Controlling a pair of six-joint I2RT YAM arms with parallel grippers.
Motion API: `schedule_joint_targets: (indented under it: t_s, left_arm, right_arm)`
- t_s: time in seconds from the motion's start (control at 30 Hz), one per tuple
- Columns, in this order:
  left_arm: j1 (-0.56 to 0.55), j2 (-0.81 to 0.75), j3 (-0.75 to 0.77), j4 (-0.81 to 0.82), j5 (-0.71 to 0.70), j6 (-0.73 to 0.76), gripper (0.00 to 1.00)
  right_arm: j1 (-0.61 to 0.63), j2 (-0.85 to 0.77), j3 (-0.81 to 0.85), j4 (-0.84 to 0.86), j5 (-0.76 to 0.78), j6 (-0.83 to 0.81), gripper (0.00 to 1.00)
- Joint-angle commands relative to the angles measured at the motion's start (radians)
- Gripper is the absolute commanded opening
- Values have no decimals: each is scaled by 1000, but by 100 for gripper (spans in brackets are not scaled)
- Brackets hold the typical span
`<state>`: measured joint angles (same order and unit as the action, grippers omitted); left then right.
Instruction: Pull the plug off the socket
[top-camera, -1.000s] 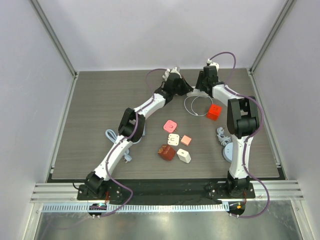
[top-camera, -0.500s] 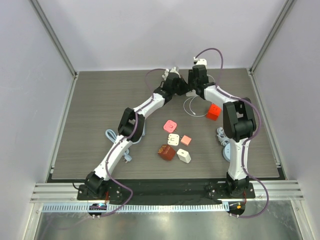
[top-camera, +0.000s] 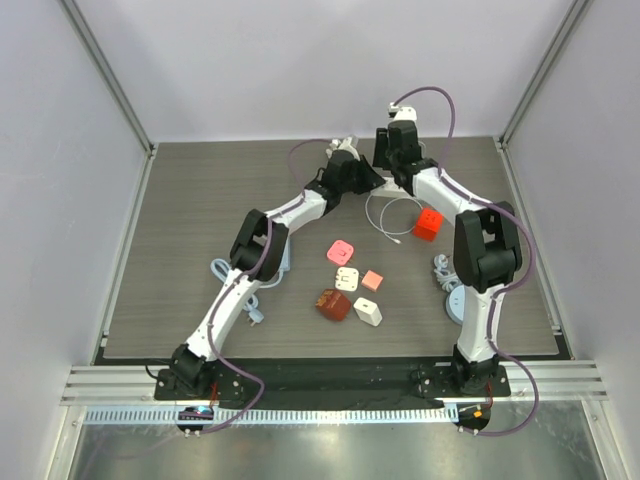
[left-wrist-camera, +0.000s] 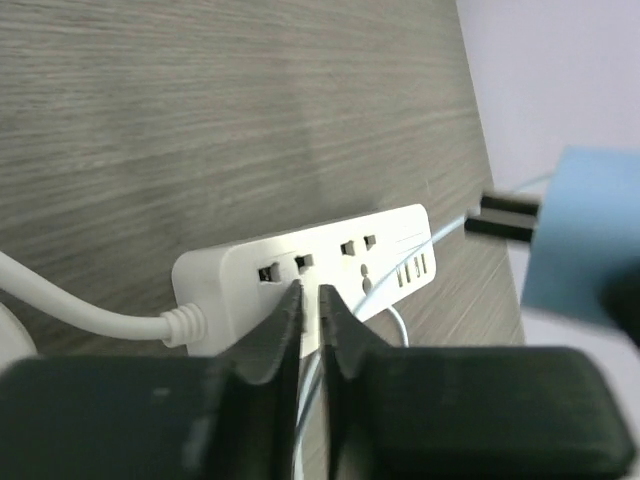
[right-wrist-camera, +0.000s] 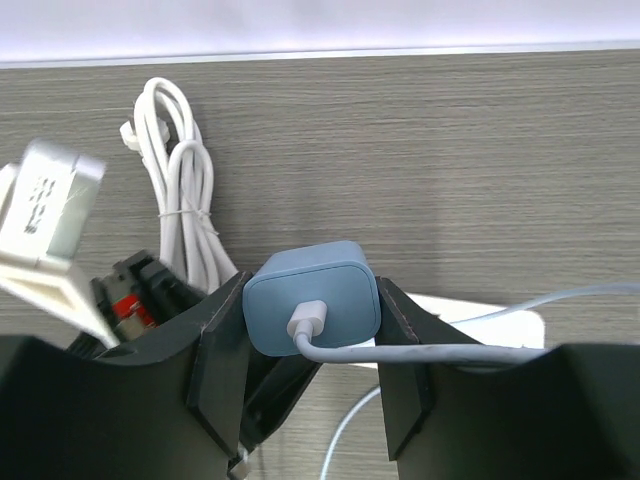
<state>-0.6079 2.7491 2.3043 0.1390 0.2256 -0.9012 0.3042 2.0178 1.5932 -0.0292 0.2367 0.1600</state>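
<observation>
A white power strip, the socket (left-wrist-camera: 335, 262), lies flat on the wooden table at the back. My left gripper (left-wrist-camera: 309, 291) presses its tips down on the strip's near edge, shut with only a slit between the fingers. The plug (right-wrist-camera: 315, 290) is a light-blue charger cube with a white cable (right-wrist-camera: 440, 351). My right gripper (right-wrist-camera: 310, 290) is shut on the plug's two sides. The plug (left-wrist-camera: 590, 225) hangs in the air above the strip, its two prongs bare and clear of the sockets. In the top view both grippers (top-camera: 375, 178) (top-camera: 390, 165) meet at the back of the table.
A bundled white cord (right-wrist-camera: 185, 190) lies left of the strip. The charger cable loops on the table (top-camera: 385, 215) beside a red cube (top-camera: 428, 224). Several small adapters (top-camera: 347, 278) sit mid-table. A blue cable (top-camera: 222, 270) lies left and a blue round holder (top-camera: 455, 300) right.
My right arm swung left toward the left gripper, then rose and drew back with the blue plug. The cable loop on the table shifted with it. The left arm stayed on the strip.
</observation>
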Motion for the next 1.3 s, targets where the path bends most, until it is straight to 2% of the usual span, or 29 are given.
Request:
schedule_joint_targets:
  t_s: [0.0,0.1,0.27,0.57,0.7,0.9,1.0,1.07,1.17,1.27]
  left_arm:
    - [-1,-144,-109,10,49,120,16]
    - [8,-291,-276,82,28,189,29]
    - [28,-488,-475,178,12,243,42]
    - [91,-676,-678,231,-43,262,44]
    - [131,-814,-818,255,-103,303,55]
    - [187,-999,-945,244,-134,343,58]
    - [194,-1055,-983,244,-109,347,58]
    - [194,-1075,-999,249,-85,351,58]
    - [194,-1080,-1000,232,-58,367,59]
    - [195,-1077,-991,202,-34,395,59]
  right_arm:
    - [-5,-117,4,35,-5,-7,1]
    - [-5,-140,14,-12,-17,9,1]
    - [-2,-168,27,-52,-77,53,1]
    - [36,-232,14,-135,-129,107,1]
    - [70,-286,-16,-163,-162,137,1]
    - [164,-462,-271,-167,-149,210,1]
    - [173,-553,-400,-184,-212,240,1]
    - [174,-570,-427,-250,-224,237,1]
    - [177,-561,-424,-470,-260,199,1]
    - [177,-545,-421,-575,-255,156,1]
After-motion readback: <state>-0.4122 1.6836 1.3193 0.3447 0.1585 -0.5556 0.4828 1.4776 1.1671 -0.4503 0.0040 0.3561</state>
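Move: The right hand already holds the blue plug clear of the white strip, which lies some 12 cm below and about 3 cm to its right. The pink plug lies some 20 cm back, 14 cm left and 13 cm below this hand; the cream plug about 27 back and 12 left, the orange plug about 28 back and 4 left. From the left hand's shut fingertips, the white strip's middle lies about 1 cm ahead, 3 right and 2 below. Keeping its grip on the blue plug, the right hand first lifts about 6 cm, then carries the plug some 22 cm back and a little left towards the pink plug and its neighbours, sinking again to its starting height while the wrist tips down about 20 degrees and turns somewhat counter-clockwise. Meanwhile the left fingers open to a bit over half as that hand comes away from the white strip, backing off and rising, then swinging left as well, ending over 20 cm up and as far left with its fingers tipped upward. ##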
